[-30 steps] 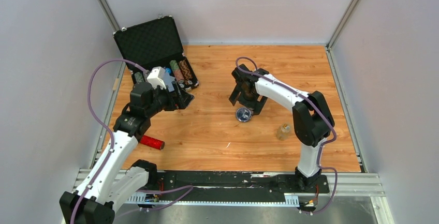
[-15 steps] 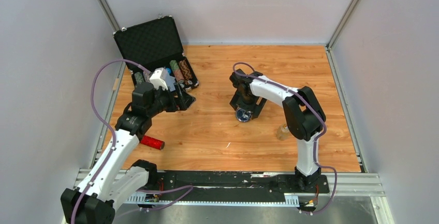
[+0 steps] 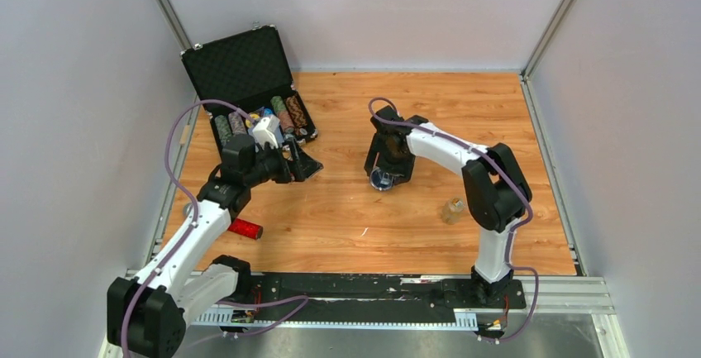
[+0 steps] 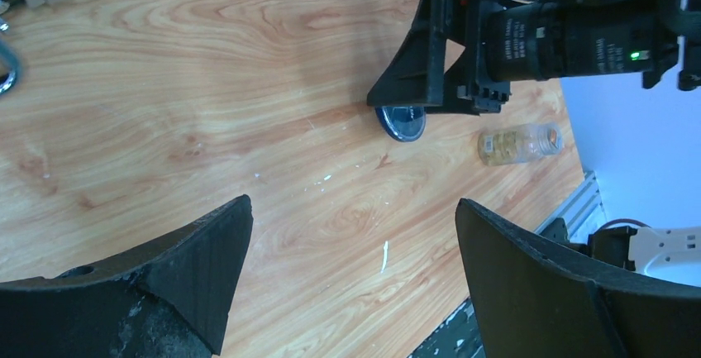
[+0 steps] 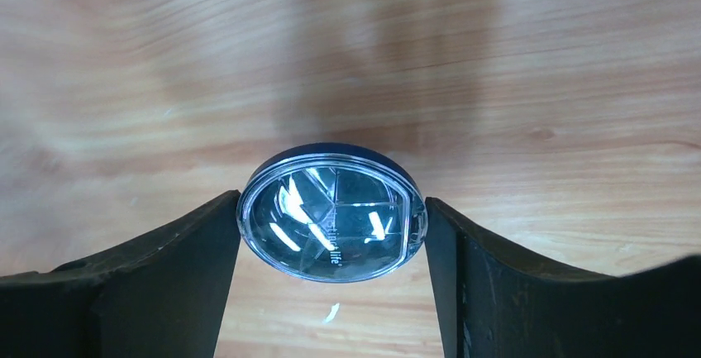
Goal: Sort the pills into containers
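The container [image 5: 331, 217], a small round dish with a clear lid and dark dividers, sits mid-table [image 3: 383, 179] and slightly tilted. My right gripper [image 5: 332, 209] straddles it with a finger touching each side of its rim. The left wrist view shows that gripper [image 4: 438, 69] standing over the dish [image 4: 401, 121]. The pills [image 3: 452, 209] are yellowish and lie inside a small clear bottle [image 4: 521, 143] standing upright, right of the dish. My left gripper [image 4: 351, 209] hangs open and empty over bare wood, near the case [image 3: 302, 162].
An open black poker-chip case [image 3: 240, 64] with rows of chips stands at the back left. A red cylinder [image 3: 243, 227] lies by the left arm near the front. Grey walls and metal rails bound the wooden table [image 3: 347, 209].
My right gripper came down around the dish and narrowed onto its rim, nudging it slightly left. The left arm swung right and forward, away from the case.
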Robot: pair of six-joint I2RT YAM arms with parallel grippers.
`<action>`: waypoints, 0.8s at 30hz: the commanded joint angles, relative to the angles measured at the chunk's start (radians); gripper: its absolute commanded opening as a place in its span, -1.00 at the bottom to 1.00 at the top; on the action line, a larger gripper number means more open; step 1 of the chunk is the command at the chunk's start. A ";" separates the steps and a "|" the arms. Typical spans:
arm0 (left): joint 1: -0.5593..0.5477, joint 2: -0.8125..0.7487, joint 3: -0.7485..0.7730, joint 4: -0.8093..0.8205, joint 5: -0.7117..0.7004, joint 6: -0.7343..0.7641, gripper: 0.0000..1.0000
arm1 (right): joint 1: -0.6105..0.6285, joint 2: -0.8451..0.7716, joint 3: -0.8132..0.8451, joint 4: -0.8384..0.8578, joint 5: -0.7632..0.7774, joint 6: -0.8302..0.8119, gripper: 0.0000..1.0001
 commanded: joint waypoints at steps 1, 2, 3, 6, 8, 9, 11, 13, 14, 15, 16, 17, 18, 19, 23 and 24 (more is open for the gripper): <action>-0.008 0.027 0.001 0.161 0.072 0.022 1.00 | -0.044 -0.121 0.000 0.127 -0.244 -0.220 0.30; -0.010 0.036 -0.001 0.180 0.089 0.041 1.00 | -0.059 -0.133 -0.001 0.141 -0.312 -0.258 0.24; -0.010 0.040 -0.005 0.233 0.102 0.054 0.98 | -0.074 -0.144 0.000 0.150 -0.371 -0.286 0.20; -0.011 0.052 -0.039 0.362 0.146 0.122 0.96 | -0.123 -0.186 -0.004 0.173 -0.552 -0.351 0.18; -0.011 0.073 -0.046 0.476 0.188 0.175 0.95 | -0.146 -0.217 -0.009 0.186 -0.656 -0.386 0.19; -0.011 0.095 -0.049 0.518 0.208 0.190 0.96 | -0.153 -0.235 -0.008 0.189 -0.694 -0.396 0.20; -0.012 0.139 -0.051 0.664 0.259 0.194 0.95 | -0.165 -0.260 -0.001 0.194 -0.773 -0.402 0.21; -0.019 0.195 -0.036 0.786 0.300 0.163 0.95 | -0.168 -0.281 0.011 0.197 -0.842 -0.385 0.22; -0.032 0.216 -0.012 0.828 0.333 0.163 0.95 | -0.169 -0.292 0.015 0.202 -0.869 -0.372 0.22; -0.041 0.255 0.006 0.836 0.346 0.180 0.95 | -0.169 -0.303 0.020 0.209 -0.890 -0.352 0.23; -0.066 0.275 0.039 0.841 0.372 0.192 0.94 | -0.169 -0.314 0.020 0.225 -0.917 -0.331 0.23; -0.079 0.309 0.053 0.844 0.382 0.218 0.94 | -0.169 -0.325 0.019 0.242 -0.945 -0.302 0.23; -0.104 0.324 0.076 0.851 0.397 0.228 0.94 | -0.168 -0.334 0.021 0.255 -0.961 -0.282 0.23; -0.114 0.351 0.085 0.857 0.406 0.249 0.94 | -0.169 -0.341 0.026 0.259 -0.974 -0.270 0.23; -0.143 0.405 0.128 0.919 0.472 0.260 0.98 | -0.168 -0.365 0.038 0.277 -1.039 -0.238 0.23; -0.145 0.411 0.134 0.943 0.500 0.257 0.98 | -0.168 -0.371 0.039 0.280 -1.046 -0.232 0.24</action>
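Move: The right gripper already holds the round pill box between its fingers, low over the table. The left gripper waits open about 4 cm back, 18 cm to the left and 15 cm above it. From the left gripper the pill box lies about 4 cm ahead, 18 cm to the right and 15 cm down, the chip case some 17 cm ahead, 11 cm left and 16 cm lower. The glass bottle stands about 9 cm back and 16 cm right of the right gripper, level with it in height. Lift the pill box nearly 20 cm with the right gripper, keeping its pinch, and carry it some 6 cm left towards the left gripper, easing back a little late on, while tipping the fingers from straight down round to the left. Bring the open left gripper right and up to meet it, swinging its fingers clockwise and up towards level until they come close to the box's rim. ##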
